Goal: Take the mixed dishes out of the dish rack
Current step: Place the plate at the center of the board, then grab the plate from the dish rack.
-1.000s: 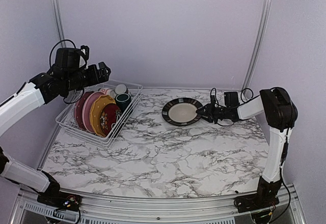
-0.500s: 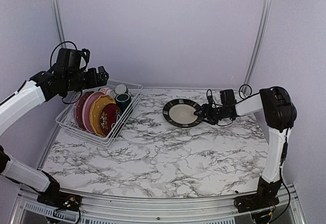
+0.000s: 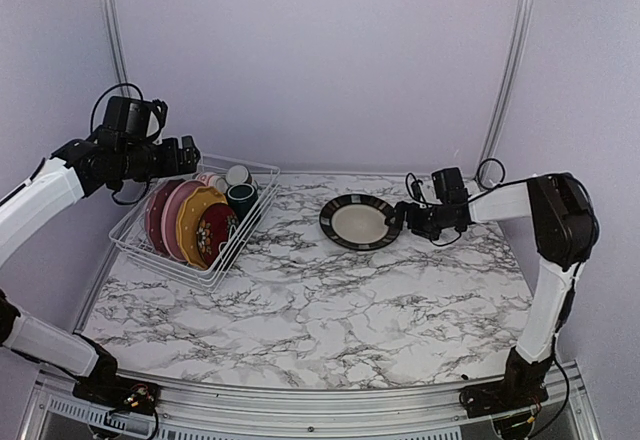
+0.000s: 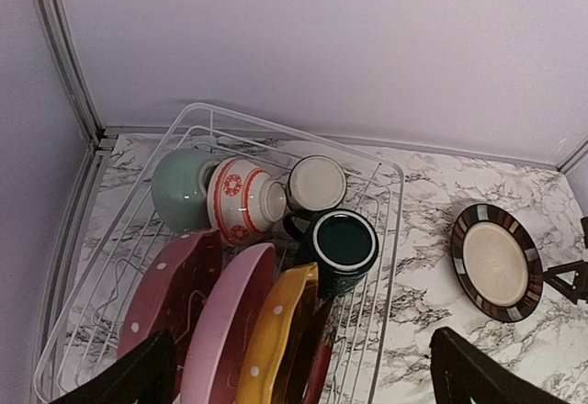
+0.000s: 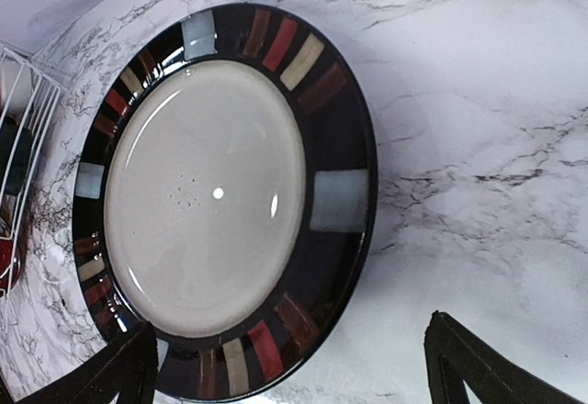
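Observation:
The white wire dish rack (image 3: pixel 165 265) stands at the far left; it also shows in the left wrist view (image 4: pixel 393 211). It holds upright pink dotted plates (image 4: pixel 216 321), an orange-yellow plate (image 4: pixel 276 331), a dark red floral plate (image 3: pixel 215 232), a dark teal mug (image 4: pixel 343 243), pale cups (image 4: pixel 317 184) and a pale green bowl (image 4: pixel 179 188). A black-rimmed plate (image 3: pixel 358 220) lies flat on the table. My left gripper (image 3: pixel 186 155) hangs open and empty above the rack's back left (image 4: pixel 299 376). My right gripper (image 3: pixel 397 218) is open beside the plate's right rim (image 5: pixel 294 376).
The marble table (image 3: pixel 330 300) is walled by lilac panels with metal posts at the back corners (image 3: pixel 500 110). The rack sits against the left wall. The black plate (image 5: pixel 220 202) lies right of the rack, mid-table at the back.
My left gripper has drawn back to the left above the rack. My right arm's wrist has risen and its elbow has swung right; the black plate stays flat in place.

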`<state>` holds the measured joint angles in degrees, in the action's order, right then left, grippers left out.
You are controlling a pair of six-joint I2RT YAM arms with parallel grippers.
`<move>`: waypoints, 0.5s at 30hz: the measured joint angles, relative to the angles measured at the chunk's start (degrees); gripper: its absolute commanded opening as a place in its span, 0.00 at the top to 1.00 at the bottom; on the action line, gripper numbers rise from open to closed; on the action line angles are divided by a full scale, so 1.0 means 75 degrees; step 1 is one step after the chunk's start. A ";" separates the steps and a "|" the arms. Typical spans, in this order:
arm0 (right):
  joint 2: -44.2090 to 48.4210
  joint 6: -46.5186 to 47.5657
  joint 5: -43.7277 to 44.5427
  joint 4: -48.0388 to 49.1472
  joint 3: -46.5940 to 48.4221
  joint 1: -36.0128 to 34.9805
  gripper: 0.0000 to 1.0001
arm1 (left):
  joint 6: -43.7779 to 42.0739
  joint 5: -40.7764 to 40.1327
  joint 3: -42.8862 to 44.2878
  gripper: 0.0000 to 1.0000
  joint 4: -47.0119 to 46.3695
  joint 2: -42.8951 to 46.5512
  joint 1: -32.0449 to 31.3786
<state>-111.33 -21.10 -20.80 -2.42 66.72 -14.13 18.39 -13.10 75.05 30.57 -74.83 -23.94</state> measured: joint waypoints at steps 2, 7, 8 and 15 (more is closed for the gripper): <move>0.0303 0.0131 0.0201 -0.0134 -0.0099 0.0006 0.02 | -0.0160 0.0003 -0.0064 0.01 0.0050 0.0105 0.0189; 0.1105 0.0440 0.0475 -0.0233 -0.0216 0.0006 0.02 | -0.0647 -0.0012 -0.0271 0.01 0.0154 0.0463 0.0653; 0.1294 0.0487 0.0495 -0.0224 -0.0265 0.0006 0.02 | -0.0766 -0.0041 -0.0315 0.01 0.0178 0.0522 0.0737; 0.2637 0.0708 0.0519 -0.0017 -0.0807 0.0006 0.02 | -0.1384 -0.0041 -0.0761 0.05 0.0213 0.0662 0.1574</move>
<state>-91.55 -15.79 -16.91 -2.55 60.66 -14.09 8.01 -13.41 69.34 32.16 -69.87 -12.14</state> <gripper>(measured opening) 0.985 0.968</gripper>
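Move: The left hand, empty and open, hangs high over the rack; the maroon plate lies about 9 cm to its left, nearly level fore and aft, and some 16 cm below. The pink plate is about 4 cm left and 2 cm back, the yellow plate straight below and 2 cm back, the green mug roughly 8 cm ahead and 10 cm right. For the right hand, the striped plate's middle is about 10 cm left, level with it and 3 cm lower. Straight up for the most part, about 11 cm, the right hand backs away from the striped plate's right rim, easing slightly back, its already open fingers tipping up some 15 degrees. Meanwhile the left hand sweeps left about 9 cm over the rack towards the maroon plate, starting to sink near the end, rolling its left side up a little, with its fingers still wide open and touching nothing. ##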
